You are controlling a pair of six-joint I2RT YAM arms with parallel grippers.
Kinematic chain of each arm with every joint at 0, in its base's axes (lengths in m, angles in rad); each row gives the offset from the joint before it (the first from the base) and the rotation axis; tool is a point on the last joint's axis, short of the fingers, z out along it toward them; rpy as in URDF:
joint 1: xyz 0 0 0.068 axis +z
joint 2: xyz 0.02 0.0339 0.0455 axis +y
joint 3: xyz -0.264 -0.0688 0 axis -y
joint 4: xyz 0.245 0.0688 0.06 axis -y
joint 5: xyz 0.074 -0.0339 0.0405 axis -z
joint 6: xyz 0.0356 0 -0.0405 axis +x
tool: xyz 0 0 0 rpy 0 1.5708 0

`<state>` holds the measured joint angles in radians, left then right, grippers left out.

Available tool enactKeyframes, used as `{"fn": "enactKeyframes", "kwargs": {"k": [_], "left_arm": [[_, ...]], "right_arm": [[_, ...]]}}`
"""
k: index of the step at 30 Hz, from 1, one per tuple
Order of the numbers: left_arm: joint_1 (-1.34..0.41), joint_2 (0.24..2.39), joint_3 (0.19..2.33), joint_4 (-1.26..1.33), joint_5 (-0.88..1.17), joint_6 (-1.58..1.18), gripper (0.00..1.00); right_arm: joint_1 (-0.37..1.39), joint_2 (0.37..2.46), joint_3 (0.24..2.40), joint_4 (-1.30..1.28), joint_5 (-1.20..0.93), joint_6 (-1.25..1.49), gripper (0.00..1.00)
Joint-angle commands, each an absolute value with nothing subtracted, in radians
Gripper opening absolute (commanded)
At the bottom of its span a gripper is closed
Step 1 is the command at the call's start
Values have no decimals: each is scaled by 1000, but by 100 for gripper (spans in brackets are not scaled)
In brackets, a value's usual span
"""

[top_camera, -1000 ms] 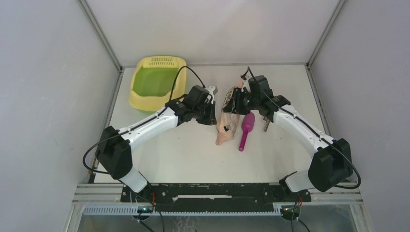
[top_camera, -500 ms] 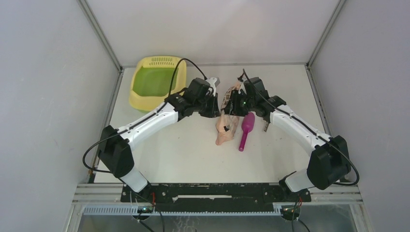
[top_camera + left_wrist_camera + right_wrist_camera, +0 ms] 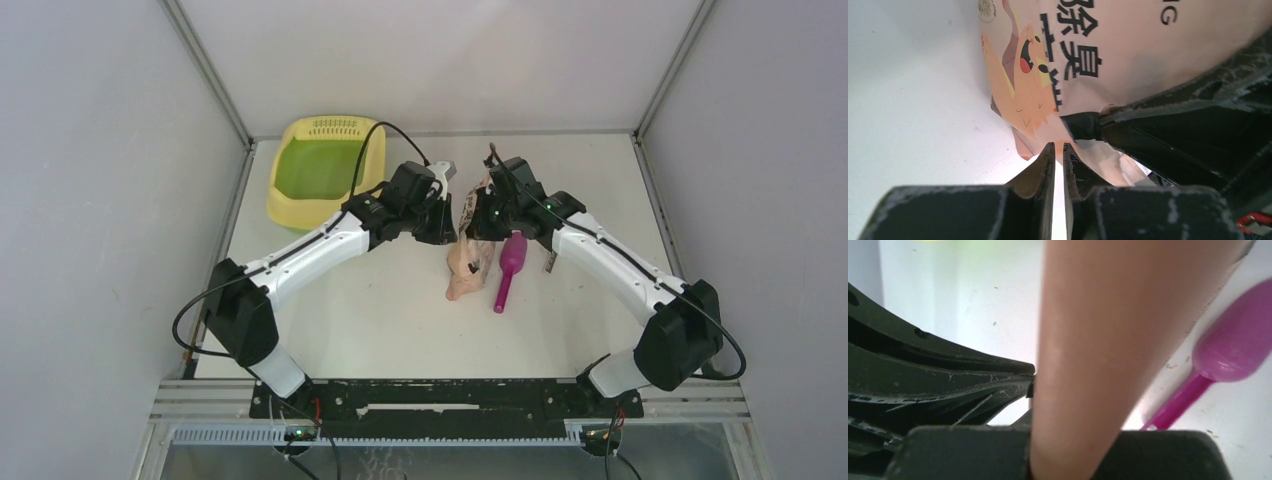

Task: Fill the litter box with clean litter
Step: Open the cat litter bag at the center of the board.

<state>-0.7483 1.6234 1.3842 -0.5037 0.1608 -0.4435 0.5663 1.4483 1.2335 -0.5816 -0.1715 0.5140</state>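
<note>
The litter box [image 3: 325, 170], pale yellow with a green floor, sits at the far left of the table, and no clean litter shows in it or anywhere else. A peach printed bag [image 3: 468, 258] lies mid-table with its top end raised between both grippers. My left gripper [image 3: 447, 218] is empty beside the bag's edge with its jaws nearly together [image 3: 1058, 146]. My right gripper [image 3: 478, 218] is shut on the bag [image 3: 1088, 340] from the other side. A magenta scoop [image 3: 510, 265] lies just right of the bag.
Grey walls enclose the table on three sides. The scoop [image 3: 1228, 355] lies close under my right wrist. A small dark item [image 3: 550, 262] rests on the table beside my right forearm.
My right gripper has closed on the bag's top. The left gripper has shifted slightly toward the back and stayed nearly shut.
</note>
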Motion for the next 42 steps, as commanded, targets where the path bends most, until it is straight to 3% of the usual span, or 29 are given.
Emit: {"fn": "enactKeyframes", "kwargs": {"k": [1, 6, 12, 18, 27, 33, 42], "left_arm": [[-747, 1587, 1407, -481, 171, -432, 15], [-747, 1561, 1411, -485, 163, -444, 16], [-747, 1532, 1432, -436, 248, -501, 39], [-746, 1530, 1454, -377, 304, -577, 45], [-747, 1529, 1343, -172, 339, -755, 60], [-762, 1535, 1276, -109, 302, -829, 62], [-814, 1525, 1217, -102, 202, -856, 62]], "right_arm": [[617, 1444, 1384, -746, 77, 426, 0], [697, 1503, 1549, -985, 375, 370, 0], [779, 1596, 1685, -1153, 583, 363, 0], [792, 1616, 1695, -1197, 681, 374, 0], [779, 1567, 1678, -1138, 639, 372, 0], [747, 1493, 1613, -1051, 481, 390, 0], [824, 1493, 1630, -1056, 615, 407, 0]]}}
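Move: The cat litter bag's upper edge, pinched by the right fingers at their own hand point, lies about 6 cm to the right of the left hand, level with it in reach and height. The bag's middle is some 9 cm below the right hand, 3 cm back and 2 cm left of it. On the board about 16 cm below the right hand, the purple scoop lies 7 cm to its right and 4 cm back, the clip 17 cm right and straight level in reach. The bag's upper edge stays clamped in the right fingers and is drawn about 8 cm right and a little up, that hand rolling some 45 degrees until its fingers point nearly straight down, then easing slightly back. Starting a little later, the left hand opens its nearly shut fingers, rises over 5 cm while following the bag right, flattens towards it by some 20 degrees, then sinks about 2 cm beside the pinched edge. ##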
